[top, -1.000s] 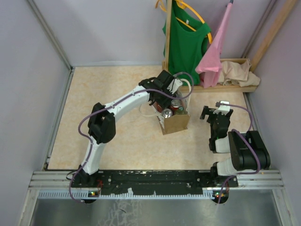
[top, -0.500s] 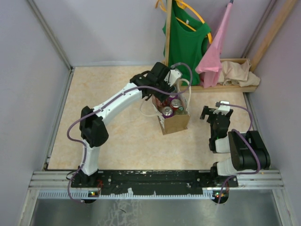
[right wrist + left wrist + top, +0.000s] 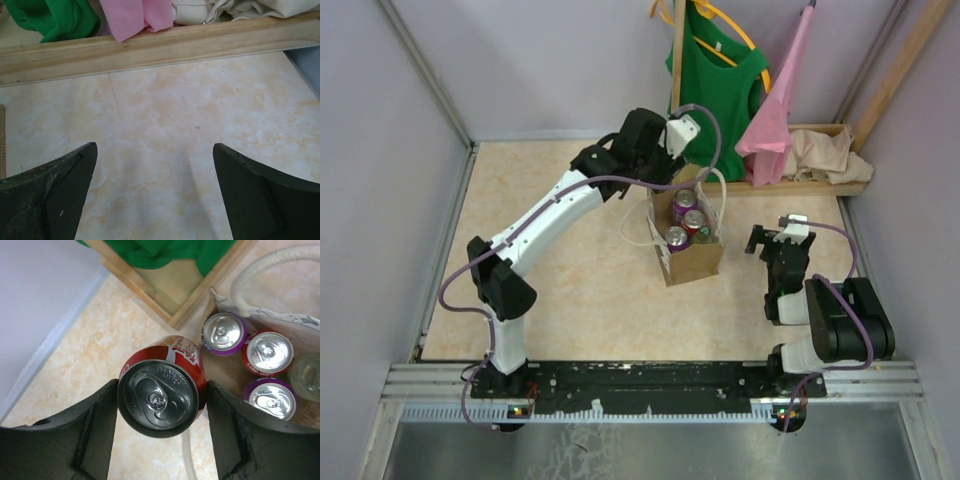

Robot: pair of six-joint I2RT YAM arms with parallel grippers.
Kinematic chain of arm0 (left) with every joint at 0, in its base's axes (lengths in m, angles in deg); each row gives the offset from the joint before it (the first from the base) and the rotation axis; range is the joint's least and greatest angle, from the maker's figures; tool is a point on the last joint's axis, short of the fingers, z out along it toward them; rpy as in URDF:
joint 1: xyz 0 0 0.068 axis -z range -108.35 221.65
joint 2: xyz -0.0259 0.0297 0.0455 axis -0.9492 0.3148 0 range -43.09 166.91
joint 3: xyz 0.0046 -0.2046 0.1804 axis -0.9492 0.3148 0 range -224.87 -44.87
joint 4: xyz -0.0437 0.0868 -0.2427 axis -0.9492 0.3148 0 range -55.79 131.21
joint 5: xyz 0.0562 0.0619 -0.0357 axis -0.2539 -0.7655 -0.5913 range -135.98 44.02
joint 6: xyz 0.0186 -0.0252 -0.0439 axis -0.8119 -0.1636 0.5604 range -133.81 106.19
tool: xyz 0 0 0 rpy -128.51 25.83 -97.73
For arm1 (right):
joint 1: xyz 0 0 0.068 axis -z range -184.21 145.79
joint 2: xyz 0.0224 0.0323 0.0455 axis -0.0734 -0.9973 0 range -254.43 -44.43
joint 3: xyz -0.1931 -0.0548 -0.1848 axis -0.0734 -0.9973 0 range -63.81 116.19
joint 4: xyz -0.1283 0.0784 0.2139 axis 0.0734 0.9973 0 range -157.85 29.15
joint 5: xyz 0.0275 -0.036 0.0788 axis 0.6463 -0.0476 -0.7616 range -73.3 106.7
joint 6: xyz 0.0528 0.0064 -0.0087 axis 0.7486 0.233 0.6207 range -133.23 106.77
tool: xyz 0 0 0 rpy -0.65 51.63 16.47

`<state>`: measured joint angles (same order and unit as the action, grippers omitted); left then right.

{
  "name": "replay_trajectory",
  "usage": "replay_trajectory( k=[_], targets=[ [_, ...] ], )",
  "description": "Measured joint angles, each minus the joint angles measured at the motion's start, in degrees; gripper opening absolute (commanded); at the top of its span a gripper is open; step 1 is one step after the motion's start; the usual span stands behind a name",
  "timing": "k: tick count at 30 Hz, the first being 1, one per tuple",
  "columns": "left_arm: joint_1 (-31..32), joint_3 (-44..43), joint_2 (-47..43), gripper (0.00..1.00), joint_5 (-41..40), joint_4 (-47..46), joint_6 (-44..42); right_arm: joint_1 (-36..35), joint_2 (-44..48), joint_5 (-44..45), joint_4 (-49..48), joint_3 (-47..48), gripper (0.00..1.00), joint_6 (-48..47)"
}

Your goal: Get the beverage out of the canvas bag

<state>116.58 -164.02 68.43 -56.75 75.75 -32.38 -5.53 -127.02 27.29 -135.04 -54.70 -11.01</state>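
Observation:
My left gripper is shut on a red beverage can, seen top-down with its dark lid up, held in the air over the floor just left of the canvas bag. In the top view the left gripper hovers behind and left of the tan bag, and the held can is hidden under the wrist. Inside the bag stand a purple can, a red can and another purple can, plus a pale bottle. My right gripper is open over bare floor, right of the bag.
A wooden rack base runs behind the bag, carrying a green shirt, a pink cloth and a beige cloth heap. A white rope handle loops over the bag's far side. Grey walls close in left, back and right.
The left arm has risen out of the bag and swung back and left with the red can in its grip. The cans left in the bag now show. The right arm has not moved.

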Motion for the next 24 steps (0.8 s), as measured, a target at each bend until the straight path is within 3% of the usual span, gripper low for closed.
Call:
replay_trajectory(
  k=[9,15,24],
  targets=[
    [-4.68,-0.2,-2.51,0.0,-3.3,-0.9,-0.85,0.0,0.0,0.02,0.0,0.0,0.99,0.0],
    [-11.34,1.42,-4.87,0.0,-3.52,-2.62,-0.2,0.0,0.0,0.02,0.0,0.0,0.99,0.0],
    [-22.45,16.59,-7.04,0.0,-3.08,-11.39,5.88,0.0,0.0,0.02,0.0,0.0,0.99,0.0]
  ],
)
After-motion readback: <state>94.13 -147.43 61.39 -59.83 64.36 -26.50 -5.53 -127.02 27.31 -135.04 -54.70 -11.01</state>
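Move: The left hand already holds a red beverage can above the bag. The bare table it heads for lies roughly 10 cm ahead, 23 cm to its left and 26 cm below. The bag's middle is about 6 cm back, 6 cm right and 20 cm down; the rack's left corner is 6 cm ahead, 5 cm right and 25 cm down. From the right hand, that bare table is about 16 cm ahead, 52 cm left and 7 cm lower. Leftward in a speeding sweep, the left hand carries the red can about 19 cm away from the bag and some 9 cm forward, over the bare table. It climbs about 4 cm at first, then sinks past its starting height late on, turning almost 30 degrees counter-clockwise with its grip kept on the can. ##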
